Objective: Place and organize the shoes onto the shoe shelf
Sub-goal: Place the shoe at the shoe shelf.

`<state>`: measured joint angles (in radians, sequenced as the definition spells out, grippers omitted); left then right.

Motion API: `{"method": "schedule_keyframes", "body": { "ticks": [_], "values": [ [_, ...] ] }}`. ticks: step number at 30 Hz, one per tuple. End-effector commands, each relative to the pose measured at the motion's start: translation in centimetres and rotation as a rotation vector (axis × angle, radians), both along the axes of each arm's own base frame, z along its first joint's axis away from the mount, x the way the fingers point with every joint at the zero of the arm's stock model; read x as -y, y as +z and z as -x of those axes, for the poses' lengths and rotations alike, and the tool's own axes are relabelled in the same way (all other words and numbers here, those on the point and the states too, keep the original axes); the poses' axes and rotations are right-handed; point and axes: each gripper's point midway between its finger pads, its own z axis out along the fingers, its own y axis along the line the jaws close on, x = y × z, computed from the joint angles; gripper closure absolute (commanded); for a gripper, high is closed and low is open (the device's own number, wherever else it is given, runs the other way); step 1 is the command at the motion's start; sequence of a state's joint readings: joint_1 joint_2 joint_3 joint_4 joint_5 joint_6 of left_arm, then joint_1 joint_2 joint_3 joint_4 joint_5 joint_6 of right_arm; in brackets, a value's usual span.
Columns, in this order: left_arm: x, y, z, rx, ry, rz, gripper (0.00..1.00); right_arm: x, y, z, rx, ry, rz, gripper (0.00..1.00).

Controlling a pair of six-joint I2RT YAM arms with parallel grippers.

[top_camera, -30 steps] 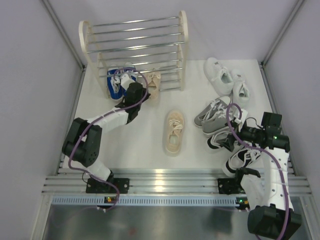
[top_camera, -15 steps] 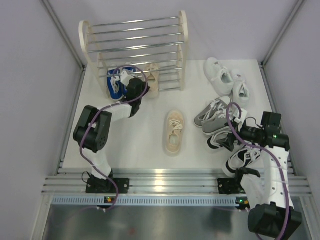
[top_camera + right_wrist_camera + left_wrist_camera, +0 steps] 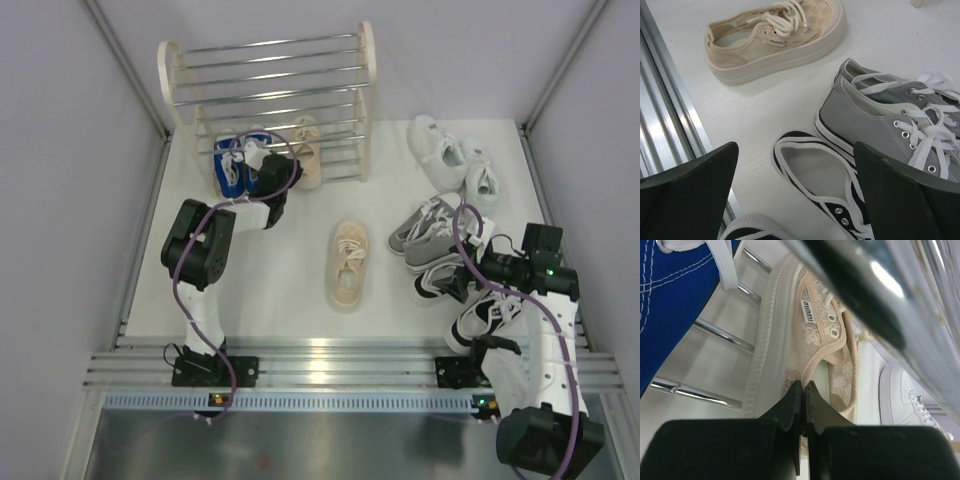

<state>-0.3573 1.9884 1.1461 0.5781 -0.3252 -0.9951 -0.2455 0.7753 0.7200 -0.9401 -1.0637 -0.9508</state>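
The shoe shelf stands at the back left. My left gripper is shut on the heel rim of a beige shoe, which lies on the lowest rods next to the blue shoes. In the left wrist view the jaws pinch the beige collar, with a blue shoe at the left. The second beige shoe lies mid-table. My right gripper is open and empty above a black-and-white shoe, next to the grey pair.
The white pair lies at the back right beside the shelf. The grey pair and the black-and-white shoes are bunched at the right. An aluminium rail runs along the table's near edge. Grey walls enclose both sides.
My left gripper has moved further toward the shelf, carrying the beige shoe deeper onto the lowest rods. The right arm has not moved.
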Motion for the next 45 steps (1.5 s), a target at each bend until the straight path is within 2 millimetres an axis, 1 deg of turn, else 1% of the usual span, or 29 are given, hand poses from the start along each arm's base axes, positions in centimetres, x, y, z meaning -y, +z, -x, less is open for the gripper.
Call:
{"method": "schedule_keyframes", "body": {
  "ticks": [1, 5, 10, 11, 12, 13, 14, 17, 18, 19, 20, 21, 23, 25, 26, 28, 29, 31, 32, 33, 34, 36, 37, 38, 40, 41, 42, 45],
  "values": [
    [0.7, 7.9, -1.9, 0.234, 0.002, 0.116, 1.0, -0.1, 1.0, -0.4, 0.061, 0.026, -0.008, 0.01],
    [0.8, 7.6, -1.9, 0.228, -0.004, 0.102, 1.0, -0.1, 1.0, -0.3, 0.059, 0.025, -0.007, 0.01],
    [1.0, 6.0, -1.6, 0.196, -0.023, 0.095, 1.0, -0.1, 1.0, -0.4, 0.06, 0.024, -0.006, 0.01],
    [1.1, 5.7, -1.4, 0.19, -0.03, 0.102, 0.96, -0.1, 1.0, -0.3, 0.06, 0.024, -0.006, 0.0],
    [1.2, 5.5, -1.2, 0.185, -0.037, 0.102, 0.88, -0.1, 0.9, -0.3, 0.06, 0.022, -0.006, 0.01],
    [1.2, 5.1, -1.0, 0.176, -0.04, 0.102, 0.83, -0.1, 1.0, -0.4, 0.063, 0.022, -0.005, 0.01],
    [1.3, 5.3, -0.8, 0.177, -0.047, 0.104, 0.8, -0.1, 1.0, -0.3, 0.062, 0.022, -0.005, 0.0],
    [1.4, 5.3, -0.3, 0.175, -0.065, 0.095, 0.66, -0.1, 1.0, -0.3, 0.065, 0.023, -0.003, 0.01],
    [1.4, 5.9, -0.2, 0.183, -0.067, 0.097, 0.62, -0.1, 1.0, -0.3, 0.063, 0.022, -0.003, 0.01],
    [1.3, 6.0, 0.0, 0.183, -0.067, 0.097, 0.52, -0.1, 1.0, -0.3, 0.062, 0.022, -0.005, 0.0],
    [1.3, 5.8, 0.2, 0.176, -0.071, 0.093, 0.49, 0.0, 1.0, -0.4, 0.063, 0.019, -0.004, 0.0],
    [1.2, 6.4, 0.4, 0.183, -0.071, 0.096, 0.45, 0.0, 1.0, -0.3, 0.065, 0.019, -0.003, 0.01],
    [1.1, 6.7, 1.0, 0.18, -0.076, 0.09, 0.4, 0.0, 1.0, -0.3, 0.068, 0.019, -0.003, 0.0],
    [1.2, 6.8, 1.5, 0.177, -0.094, 0.085, 0.38, 0.0, 1.0, -0.3, 0.068, 0.016, -0.002, 0.0],
    [1.2, 6.9, 1.9, 0.17, -0.105, 0.078, 0.35, 0.0, 1.1, -0.3, 0.07, 0.017, -0.002, 0.01],
    [1.2, 7.2, 2.5, 0.166, -0.118, 0.067, 0.32, 0.0, 1.1, -0.3, 0.07, 0.016, -0.002, 0.0],
    [1.1, 8.0, 2.8, 0.175, -0.123, 0.058, 0.3, 0.0, 1.1, -0.3, 0.071, 0.016, -0.002, 0.0],
    [1.1, 7.6, 3.7, 0.146, -0.146, 0.026, 0.28, 0.0, 1.3, -0.3, 0.077, 0.013, -0.002, 0.01],
    [1.0, 8.5, 4.1, 0.152, -0.155, 0.02, 0.28, 0.0, 1.3, -0.3, 0.079, 0.012, -0.001, 0.0],
    [1.0, 8.3, 4.5, 0.137, -0.166, 0.008, 0.27, 0.1, 1.3, -0.3, 0.082, 0.01, 0.0, 0.01],
    [0.9, 7.7, 5.1, 0.102, -0.176, -0.011, 0.26, 0.0, 1.4, -0.2, 0.081, 0.01, -0.003, 0.01],
    [0.9, 8.2, 6.2, 0.089, -0.204, -0.034, 0.24, 0.0, 1.6, -0.2, 0.088, 0.013, -0.008, 0.01],
    [0.8, 7.1, 6.9, 0.047, -0.221, -0.065, 0.24, -0.1, 1.7, -0.2, 0.085, 0.014, -0.014, 0.0],
    [0.9, 7.8, 7.6, 0.051, -0.244, -0.07, 0.24, -0.2, 1.9, -0.2, 0.087, 0.016, -0.018, 0.01],
    [0.8, 7.5, 8.6, 0.024, -0.276, -0.106, 0.23, -0.2, 2.2, -0.4, 0.071, 0.013, -0.033, 0.01],
    [0.8, 7.3, 9.7, 0.001, -0.299, -0.117, 0.23, -0.2, 2.4, -0.5, 0.066, 0.009, -0.039, 0.0],
    [0.7, 7.2, 10.3, -0.013, -0.311, -0.131, 0.23, -0.2, 2.6, -0.6, 0.061, 0.005, -0.042, 0.01],
    [-0.2, 7.4, 12.5, -0.043, -0.338, -0.191, 0.16, 0.1, 3.5, -1.3, 0.021, -0.017, -0.051, 0.01]
  ]
}}
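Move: My left hand, inside the shoe shelf, still has its shut fingers on the left collar edge of the beige shoe. That shoe's middle is about 5 cm ahead, 2 cm right and 3 cm below. The nearer blue shoe is some 11 cm left and 3 cm ahead, while the other beige shoe waits on the table about 27 cm back, 12 cm right and 8 cm lower. From my right hand, the shelved shoe is roughly 36 cm ahead, 36 cm left and 5 cm down. I hold my left hand still briefly, then open the fingers wide and let go of the beige shoe's collar, easing about 1 cm right and up. Then I back out of the shelf, about 10 cm towards my base and 8 cm up, turning the hand some 15 degrees clockwise as it leaves. ##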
